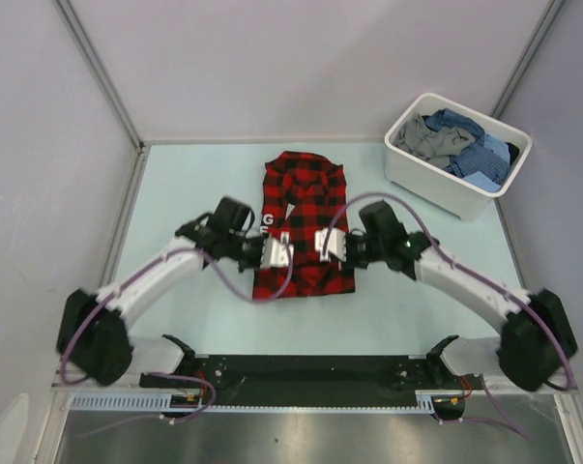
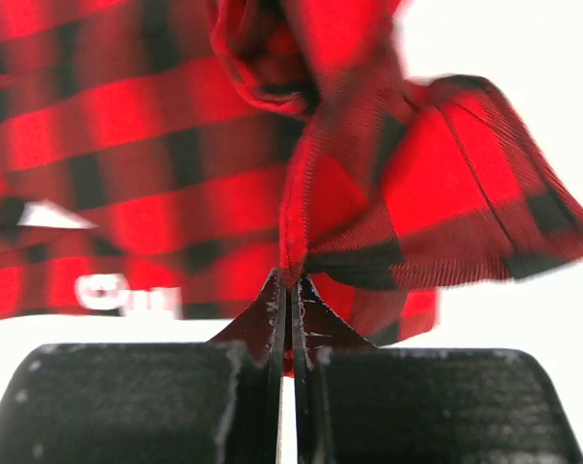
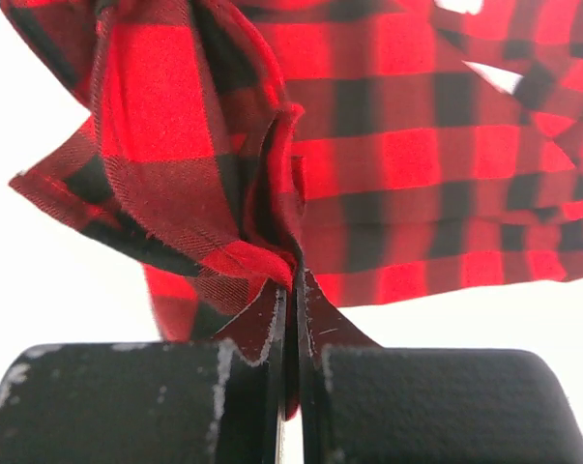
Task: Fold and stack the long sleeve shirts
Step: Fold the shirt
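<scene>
The red-and-black check shirt (image 1: 306,198) lies on the table's middle, collar toward the back. Over its lower half my two grippers meet from either side. My left gripper (image 1: 277,251) is shut on a pinch of the check cloth (image 2: 368,193), which rises bunched from its fingertips (image 2: 272,309). My right gripper (image 1: 327,242) is likewise shut on a fold of the same shirt (image 3: 204,193), gathered above its fingertips (image 3: 315,309). Blue check and grey shirts (image 1: 457,143) lie heaped in the white tub.
The white tub (image 1: 444,186) stands at the back right of the table. Grey walls close in the back and the sides. A black rail (image 1: 301,372) runs along the near edge between the arm bases.
</scene>
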You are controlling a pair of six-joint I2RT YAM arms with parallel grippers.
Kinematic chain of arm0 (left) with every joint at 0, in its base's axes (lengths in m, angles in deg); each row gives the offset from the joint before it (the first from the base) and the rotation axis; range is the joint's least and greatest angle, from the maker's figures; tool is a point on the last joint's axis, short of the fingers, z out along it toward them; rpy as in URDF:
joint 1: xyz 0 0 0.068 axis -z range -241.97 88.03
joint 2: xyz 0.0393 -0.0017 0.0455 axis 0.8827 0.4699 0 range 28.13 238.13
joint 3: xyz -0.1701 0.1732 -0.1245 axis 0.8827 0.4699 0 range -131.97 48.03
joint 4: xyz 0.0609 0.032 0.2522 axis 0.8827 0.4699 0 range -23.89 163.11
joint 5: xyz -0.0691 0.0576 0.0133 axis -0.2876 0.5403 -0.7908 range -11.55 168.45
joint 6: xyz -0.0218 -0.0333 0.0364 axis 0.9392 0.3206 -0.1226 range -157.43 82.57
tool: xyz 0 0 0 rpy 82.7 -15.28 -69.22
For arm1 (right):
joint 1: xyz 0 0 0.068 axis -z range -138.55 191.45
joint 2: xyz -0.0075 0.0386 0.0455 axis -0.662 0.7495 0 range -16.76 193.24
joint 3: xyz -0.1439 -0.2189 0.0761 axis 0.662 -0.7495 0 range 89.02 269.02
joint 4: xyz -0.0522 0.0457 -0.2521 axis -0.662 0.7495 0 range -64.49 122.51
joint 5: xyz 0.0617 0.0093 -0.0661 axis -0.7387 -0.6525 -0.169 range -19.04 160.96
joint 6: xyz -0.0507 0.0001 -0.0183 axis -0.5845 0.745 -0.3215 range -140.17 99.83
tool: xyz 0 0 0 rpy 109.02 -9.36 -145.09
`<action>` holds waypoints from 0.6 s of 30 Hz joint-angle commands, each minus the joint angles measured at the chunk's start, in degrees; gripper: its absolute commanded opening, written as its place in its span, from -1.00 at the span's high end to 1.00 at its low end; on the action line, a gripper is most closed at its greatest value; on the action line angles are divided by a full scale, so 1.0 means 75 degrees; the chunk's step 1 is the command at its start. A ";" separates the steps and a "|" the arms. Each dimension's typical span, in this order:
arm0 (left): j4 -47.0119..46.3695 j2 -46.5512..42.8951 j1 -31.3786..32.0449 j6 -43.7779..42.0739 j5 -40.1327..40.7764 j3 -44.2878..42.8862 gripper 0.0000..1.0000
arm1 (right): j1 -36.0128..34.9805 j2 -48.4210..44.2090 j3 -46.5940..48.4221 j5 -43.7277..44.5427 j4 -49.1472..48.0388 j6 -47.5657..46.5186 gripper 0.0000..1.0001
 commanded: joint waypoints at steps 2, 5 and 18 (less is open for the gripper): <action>0.0296 0.2777 -0.1190 -0.0695 -0.0894 -0.2801 1.00 | 0.1227 0.2564 0.2311 -0.0991 -0.0457 -0.1035 1.00; 0.0542 0.3870 -0.1636 -0.0648 -0.0929 -0.4103 1.00 | 0.1662 0.4077 0.3625 -0.1144 -0.0539 -0.1211 1.00; 0.0602 0.6569 -0.2058 -0.0380 -0.0496 -0.6359 0.78 | 0.1932 0.6060 0.5010 -0.0535 -0.0914 -0.1130 0.84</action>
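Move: Both hands already pinch the near end of the long, narrow-folded shirt, one at each corner, lifted roughly 11 cm off the table. The place each takes its corner to, on the shirt's upper part, lies about 22 cm straight ahead of the left hand and 20 cm ahead of the right. The shirt's far edge is some 34 cm ahead of either hand, and the white letters about 15 cm ahead of the left. The white bin stands roughly 28 cm ahead and 32 cm right of the right hand. Both arms swing their pinched corners forward together, quickly and side by side, some 20 cm over the lying shirt towards its upper part, at first nearly level and easing off at the end. Over the second half they also sink, the left about 5 cm and the right about 7, bringing the end down towards the layer below, while the left wrist turns about 10 degrees counter-clockwise and the fingers stay on the cloth. ##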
